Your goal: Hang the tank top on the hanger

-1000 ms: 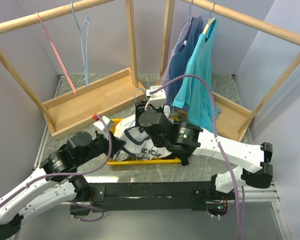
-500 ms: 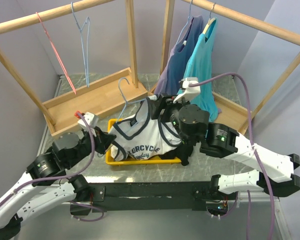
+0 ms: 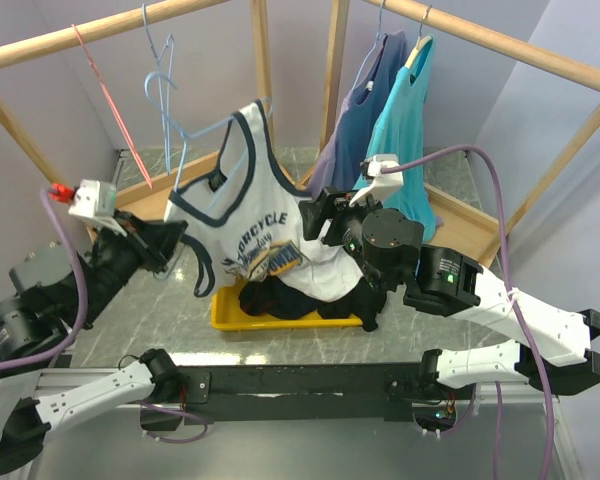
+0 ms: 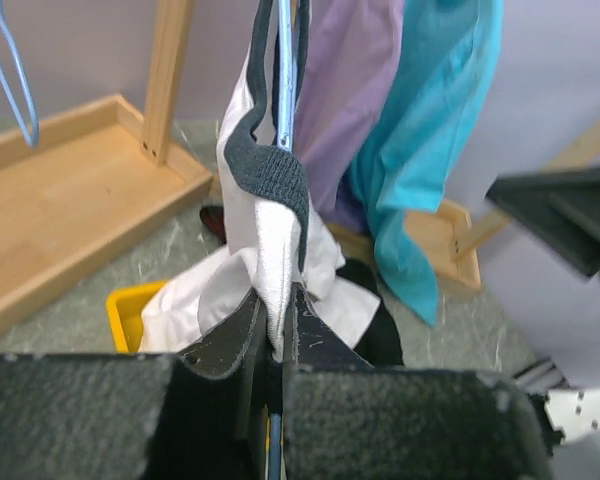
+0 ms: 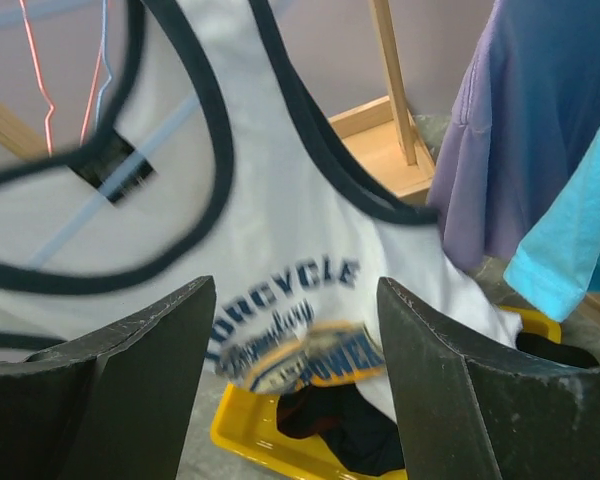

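Observation:
The white tank top (image 3: 255, 215) with navy trim hangs in the air above the yellow tray (image 3: 225, 316), draped on a light-blue wire hanger (image 3: 184, 150). My left gripper (image 3: 170, 238) is shut on the hanger's wire together with a fold of the tank top's strap at its left end. In the left wrist view the gripper (image 4: 278, 318) pinches white fabric (image 4: 272, 240), and the blue wire (image 4: 283, 80) rises from it. My right gripper (image 3: 316, 214) stands open just right of the shirt. In its wrist view the gripper (image 5: 295, 340) frames the chest print (image 5: 290, 290) without touching it.
A dark garment (image 3: 280, 300) lies in the tray. A turquoise T-shirt (image 3: 400, 130) and a purple shirt (image 3: 355, 110) hang on the right rack. On the left rail hang a pink hanger (image 3: 110, 100) and another blue one (image 3: 163, 55), above the wooden base (image 3: 180, 195).
My left arm has lifted the hanger and tank top up and leftward out of the tray. The right gripper has opened, let go of the shirt and drawn back to the right.

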`<act>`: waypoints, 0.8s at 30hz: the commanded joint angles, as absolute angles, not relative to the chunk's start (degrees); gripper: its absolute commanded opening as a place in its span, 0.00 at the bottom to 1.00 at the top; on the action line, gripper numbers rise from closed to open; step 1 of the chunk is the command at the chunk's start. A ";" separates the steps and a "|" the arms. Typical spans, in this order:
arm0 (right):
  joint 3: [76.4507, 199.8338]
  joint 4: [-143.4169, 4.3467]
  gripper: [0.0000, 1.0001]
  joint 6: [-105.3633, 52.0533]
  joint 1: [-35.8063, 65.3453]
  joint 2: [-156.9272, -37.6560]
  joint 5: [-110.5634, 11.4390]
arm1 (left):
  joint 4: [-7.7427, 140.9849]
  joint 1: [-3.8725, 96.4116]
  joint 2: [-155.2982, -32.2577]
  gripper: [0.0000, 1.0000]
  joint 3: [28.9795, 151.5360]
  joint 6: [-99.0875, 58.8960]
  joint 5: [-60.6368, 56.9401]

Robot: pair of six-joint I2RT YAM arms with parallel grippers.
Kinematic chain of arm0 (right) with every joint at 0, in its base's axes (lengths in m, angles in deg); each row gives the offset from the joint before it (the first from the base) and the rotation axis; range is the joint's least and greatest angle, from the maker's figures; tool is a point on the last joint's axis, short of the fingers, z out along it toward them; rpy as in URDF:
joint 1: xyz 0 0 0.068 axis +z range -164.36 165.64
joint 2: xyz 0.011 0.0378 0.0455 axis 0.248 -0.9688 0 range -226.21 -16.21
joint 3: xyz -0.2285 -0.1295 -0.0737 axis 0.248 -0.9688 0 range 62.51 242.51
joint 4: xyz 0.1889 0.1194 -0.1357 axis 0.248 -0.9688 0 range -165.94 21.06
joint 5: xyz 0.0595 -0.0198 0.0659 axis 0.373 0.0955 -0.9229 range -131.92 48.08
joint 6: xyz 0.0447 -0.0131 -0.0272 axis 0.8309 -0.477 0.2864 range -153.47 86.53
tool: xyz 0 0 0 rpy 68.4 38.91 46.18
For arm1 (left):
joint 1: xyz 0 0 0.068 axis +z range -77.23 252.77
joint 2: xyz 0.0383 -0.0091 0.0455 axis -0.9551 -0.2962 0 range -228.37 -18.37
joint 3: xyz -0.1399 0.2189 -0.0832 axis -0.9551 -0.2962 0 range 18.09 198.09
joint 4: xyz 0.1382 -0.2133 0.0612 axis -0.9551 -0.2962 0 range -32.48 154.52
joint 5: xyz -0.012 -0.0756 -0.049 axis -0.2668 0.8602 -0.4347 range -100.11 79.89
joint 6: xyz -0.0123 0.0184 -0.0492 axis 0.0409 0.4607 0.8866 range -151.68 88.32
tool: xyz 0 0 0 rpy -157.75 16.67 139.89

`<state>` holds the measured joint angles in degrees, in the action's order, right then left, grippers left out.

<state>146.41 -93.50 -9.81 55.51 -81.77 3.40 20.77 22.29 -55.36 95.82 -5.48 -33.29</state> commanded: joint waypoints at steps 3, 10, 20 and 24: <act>149.25 -94.25 0.74 -10.97 55.34 -82.04 3.43 | 23.65 22.41 -66.17 0.01 107.64 -7.15 -38.58; 149.70 -95.22 0.74 -10.88 54.46 -81.52 3.17 | 19.00 23.02 -82.85 0.01 120.90 -5.05 -46.32; 148.64 -96.27 0.74 -10.44 53.14 -80.11 1.67 | 19.34 34.44 -87.72 0.01 121.89 -4.52 -41.84; 148.73 -96.10 0.74 -10.44 52.70 -80.28 0.88 | 18.82 37.78 -88.33 0.01 122.85 -5.74 -41.84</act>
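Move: Beyond the left hand, which still grips the near corner of the blue hanger with the tank top on it, the free stretch of the left rack's rail lies about 33 cm ahead, hardly 1 cm left and some 22 cm up. The hanging blue hanger is about 29 cm ahead, 8 left and 12 up; the yellow basket is 8 ahead, 19 right and 40 below. From the right hand the rail stretch is roughly 28 cm ahead, 27 left and 22 up. Carrying the dressed hanger towards the rack rail, the left hand reaches forward about 14 cm, bowing out to the right and then coming back left; it rises nearly 5 cm early on and sinks again. The fingers keep their pinch while the wrist swings some 20 degrees counter-clockwise, tips slightly down and lifts its left side. ##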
